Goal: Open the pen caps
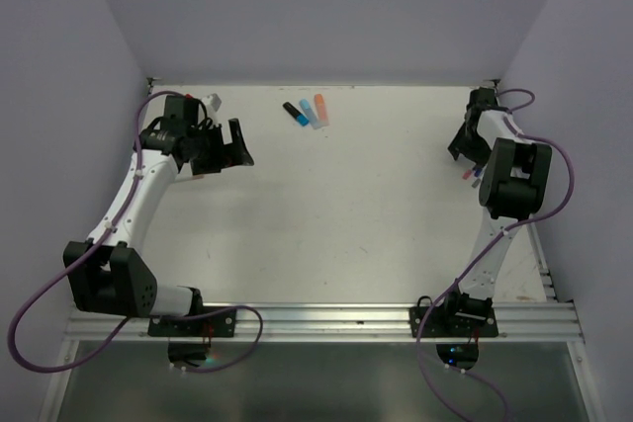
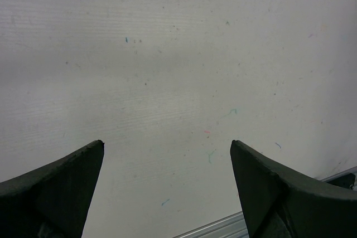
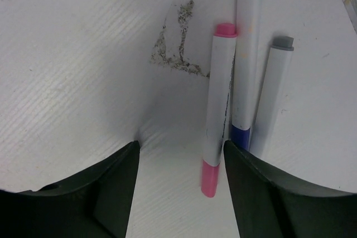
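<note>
Three white pens lie side by side on the table under my right gripper (image 3: 181, 147). The pink pen (image 3: 218, 98) has its pink cap (image 3: 210, 178) between my fingers, close against the right finger (image 3: 262, 188). Beside it lie a pen with a blue cap (image 3: 241, 136) and a grey-ended pen (image 3: 273, 98), both outside the jaws. The right gripper is open and grips nothing. From above, it (image 1: 463, 152) sits at the far right, pens (image 1: 473, 177) poking out beside it. My left gripper (image 2: 167, 144) stands open over bare table, at the far left (image 1: 237, 145).
Short markers lie at the back middle: a black and blue one (image 1: 295, 113), a light blue one (image 1: 310, 118) and a salmon one (image 1: 318, 109). Side walls close in on both sides. An aluminium rail (image 1: 326, 318) runs along the near edge. A dark scuff (image 3: 175, 48) marks the table.
</note>
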Motion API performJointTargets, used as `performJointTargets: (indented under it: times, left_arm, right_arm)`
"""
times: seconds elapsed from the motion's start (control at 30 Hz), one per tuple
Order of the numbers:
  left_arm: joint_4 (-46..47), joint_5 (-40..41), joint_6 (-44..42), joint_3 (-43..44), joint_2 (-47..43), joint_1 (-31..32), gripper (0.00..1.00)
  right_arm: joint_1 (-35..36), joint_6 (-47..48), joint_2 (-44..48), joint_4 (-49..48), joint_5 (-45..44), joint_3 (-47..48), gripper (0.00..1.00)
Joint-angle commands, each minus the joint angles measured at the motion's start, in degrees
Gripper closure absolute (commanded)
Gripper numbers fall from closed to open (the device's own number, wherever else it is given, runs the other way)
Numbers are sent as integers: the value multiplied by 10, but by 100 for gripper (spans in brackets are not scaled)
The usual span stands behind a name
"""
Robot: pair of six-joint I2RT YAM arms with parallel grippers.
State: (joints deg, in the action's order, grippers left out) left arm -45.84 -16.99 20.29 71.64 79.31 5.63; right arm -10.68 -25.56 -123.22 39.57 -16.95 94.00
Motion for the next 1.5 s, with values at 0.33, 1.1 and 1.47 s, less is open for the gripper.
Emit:
performJointTargets:
  times: [0.33,1.1,1.47]
  left_arm:
    - [23,-36,-10,3,8,-6,10]
    - [202,-303,22,-9,19,18,22]
    - [360,-373,157,-1,116,46,36]
  right_arm:
    - [-2,14,26,-42,49,-36,59]
    - [200,-58,76,-41,355,62,100]
    - [341,-258,91,-247,566,33,100]
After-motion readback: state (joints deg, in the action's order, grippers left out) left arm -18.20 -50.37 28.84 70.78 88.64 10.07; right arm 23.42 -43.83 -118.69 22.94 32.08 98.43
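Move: The pink pen lies just under the right hand, its middle about 4 cm to the right, 3 cm ahead and 1 cm below, slanting forward-right with its long pink cap end nearest, inside the right finger. Beside it, the blue pen's middle is some 8 cm to the right and 5 cm ahead, and the grey pen's is about 8 cm to the right and level. From the left hand, the pink pen lies roughly 66 cm to the right, 15 cm ahead and 17 cm below. The right hand stays low while its open fingers shut on the pink pen near where the long pink cap meets the white barrel, easing about 2 cm left, then sweeps fast to the left about 42 cm towards the left hand, rising some 13 cm and swinging its fingers round to point more to the left. The left hand comes to meet it, going about 11 cm right and some 4 cm up while its fingers tilt over to the right and close partway, still empty. ##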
